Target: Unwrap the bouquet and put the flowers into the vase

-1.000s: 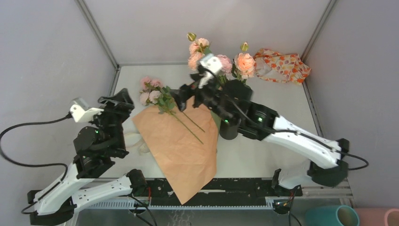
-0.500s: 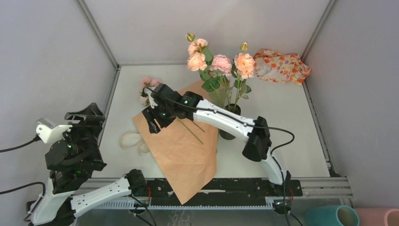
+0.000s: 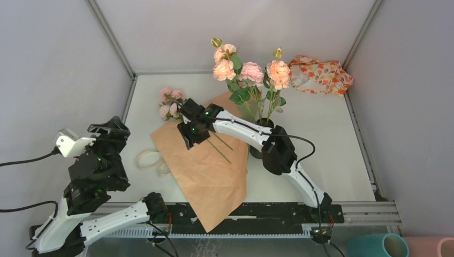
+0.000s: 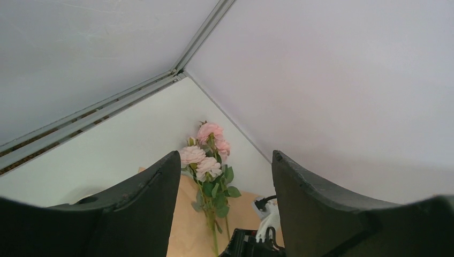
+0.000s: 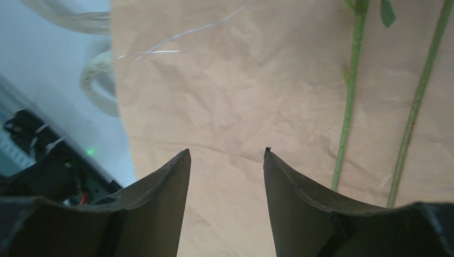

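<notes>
The black vase stands right of centre, partly behind my right arm, and holds several peach and pink roses. The bouquet's orange-brown paper wrap lies flat and open. Pink roses rest at its far left corner, and their green stems run across the sheet. My right gripper hovers low over the paper, left of the stems, open with nothing between its fingers. My left gripper is raised at the left, open and empty, and faces the pink roses.
A cream ribbon is looped on the table, left of the paper. An orange-and-white patterned cloth lies in the back right corner. A teal cylinder and a pink cylinder stand beyond the near edge at the right.
My right gripper has swung from the flowers by the vase down and left onto the paper, its jaws narrowing somewhat. The left arm has pulled back toward the left.
</notes>
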Controlling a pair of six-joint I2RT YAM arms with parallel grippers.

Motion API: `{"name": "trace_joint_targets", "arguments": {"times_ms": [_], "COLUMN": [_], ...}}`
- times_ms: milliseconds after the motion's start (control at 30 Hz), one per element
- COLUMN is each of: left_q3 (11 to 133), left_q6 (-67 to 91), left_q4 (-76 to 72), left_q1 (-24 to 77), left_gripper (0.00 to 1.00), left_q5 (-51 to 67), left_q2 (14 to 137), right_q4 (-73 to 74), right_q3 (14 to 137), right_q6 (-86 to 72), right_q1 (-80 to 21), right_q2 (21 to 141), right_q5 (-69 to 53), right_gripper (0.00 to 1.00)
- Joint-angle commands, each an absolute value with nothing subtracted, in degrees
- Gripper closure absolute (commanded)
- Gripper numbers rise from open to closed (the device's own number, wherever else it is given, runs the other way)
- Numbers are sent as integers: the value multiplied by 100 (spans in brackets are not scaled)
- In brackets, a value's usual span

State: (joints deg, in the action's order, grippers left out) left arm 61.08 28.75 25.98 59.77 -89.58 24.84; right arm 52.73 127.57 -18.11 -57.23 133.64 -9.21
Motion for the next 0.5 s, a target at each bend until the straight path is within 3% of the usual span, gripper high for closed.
{"name": "trace_joint_targets", "arguments": {"times_ms": [0,133,467], "left_q3": [6041,6038,5936], "left_q6": [3010,2972,2932], "left_q4": [2660,2649,2643], "left_q1": [5999,5994,5990], "left_gripper": [32,32,32], "left_q5": [-8867,-8706,-8643], "left_q2": [2675,2735,2725], "right_q4": [5195,5212,5126], "right_q3": [12885,12900,12915], "right_q6": [-1882,-1901,-1902], "right_q1": [-5692,-5628,-5330], "right_q2": [13599,13788,14043], "right_q5": [-301,394,606], "right_gripper": [39,39,38]}}
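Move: The right hand is bound for the nearer of the two loose flower stems. The stretch just below its leaves lies about 6 cm ahead, 5 cm to the right and some 9 cm below the fingers. The second stem runs about 9 cm ahead and 7 cm right, the pink flower heads 19 cm ahead and 11 cm left, and the ribbon 16 cm left and 4 cm back. From the idle left hand that stem stretch is roughly 15 cm ahead, 20 cm right and 39 cm down. Towards the nearer stem, the right hand comes down about 6 cm over the brown paper while reaching some 5 cm forward and drifting right, the sinking easing off as the forward reach goes on. The wrist swings the fingers closer to straight down, turning slightly clockwise. They stay open, with no contact to be seen. ##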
